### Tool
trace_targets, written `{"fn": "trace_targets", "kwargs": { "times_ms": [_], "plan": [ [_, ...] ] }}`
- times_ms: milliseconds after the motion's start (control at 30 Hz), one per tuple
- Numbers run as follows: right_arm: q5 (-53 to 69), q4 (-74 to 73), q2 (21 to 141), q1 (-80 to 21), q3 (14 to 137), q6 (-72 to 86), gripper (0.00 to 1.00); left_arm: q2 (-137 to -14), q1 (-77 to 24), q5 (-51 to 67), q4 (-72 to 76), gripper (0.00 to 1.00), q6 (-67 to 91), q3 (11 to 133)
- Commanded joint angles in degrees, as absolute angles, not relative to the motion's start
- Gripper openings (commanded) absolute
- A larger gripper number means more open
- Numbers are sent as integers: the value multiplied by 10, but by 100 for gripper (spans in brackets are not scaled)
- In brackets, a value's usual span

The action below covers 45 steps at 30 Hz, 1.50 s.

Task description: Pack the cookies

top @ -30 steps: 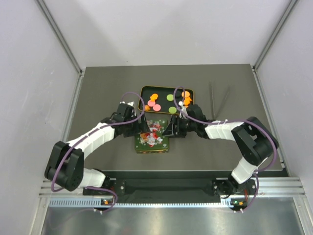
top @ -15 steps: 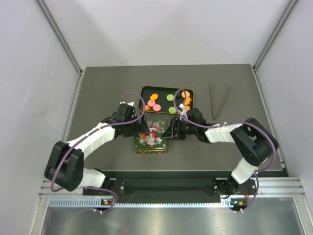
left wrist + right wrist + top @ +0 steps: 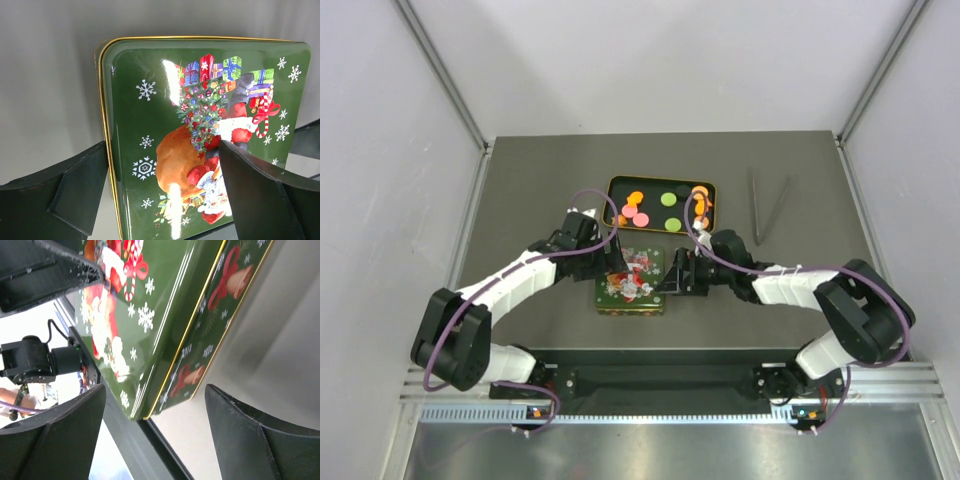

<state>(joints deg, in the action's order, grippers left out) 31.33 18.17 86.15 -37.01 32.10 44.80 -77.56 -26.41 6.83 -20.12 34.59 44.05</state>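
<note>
The cookies (image 3: 638, 205), orange, pink and green discs, lie in an open dark tin (image 3: 660, 181) at the back middle of the table. In front of it lies a green Christmas lid (image 3: 632, 280) (image 3: 150, 110) (image 3: 165, 305). My left gripper (image 3: 606, 263) (image 3: 162, 147) is open and straddles the lid's left edge, with one finger (image 3: 75, 192) off its side and the other over its printed face. My right gripper (image 3: 672, 276) (image 3: 155, 390) is open at the lid's right side, the lid's corner just ahead of its fingertips.
A pair of thin metal tongs (image 3: 770, 205) lies at the back right. White enclosure walls stand on three sides. The table's near edge and both arm bases (image 3: 660, 380) run close in front of the lid.
My right gripper has opened wider and drawn slightly toward the near edge, off the lid. The lid now shows more fully. The left arm has stayed put.
</note>
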Motion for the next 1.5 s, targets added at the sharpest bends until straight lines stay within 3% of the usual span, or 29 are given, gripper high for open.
{"fn": "trace_targets", "kwargs": {
  "times_ms": [0,333,467,900,1200,1467],
  "plan": [
    [327,206,834,-380,306,454,79,-782,-267,67,-197,93,345,452],
    [316,310,885,-419,278,519,75,-788,-268,73,-185,93,356,443],
    [315,370,917,-417,253,550,61,-788,-269,73,-182,93,358,439],
    [297,402,943,-418,224,567,34,-787,-281,72,-163,93,377,412],
    [280,418,950,-421,207,562,0,-781,-290,66,-160,92,388,398],
    [219,306,904,-440,226,505,0,-774,-299,56,-163,93,394,391]
  ]
}}
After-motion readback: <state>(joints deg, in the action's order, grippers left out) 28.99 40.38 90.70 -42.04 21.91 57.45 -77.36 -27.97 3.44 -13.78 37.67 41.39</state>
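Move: The green cookie tin's near-right corner, where my right fingers will close, is about 4 cm back, 2 cm left and 2 cm below my right hand; the tin's middle is some 9 cm left and 1 cm ahead. The tray of leftover cookies lies about 18 cm straight ahead, and two grey sticks lie 18 cm ahead and 24 cm right. From my left hand, over the lid at the left rim, that corner is roughly 10 cm back and 10 cm right. I draw my right hand back about 3 cm along the tin's right side, then ease it a little left and down onto the near-right corner. There I hold it and close the fingers part-way, one on the lid and the other low on the side, squeezing with rising effort as the wrist tilts slightly. My left hand stays wide open astride the left rim, creeping about 1 cm forward. ##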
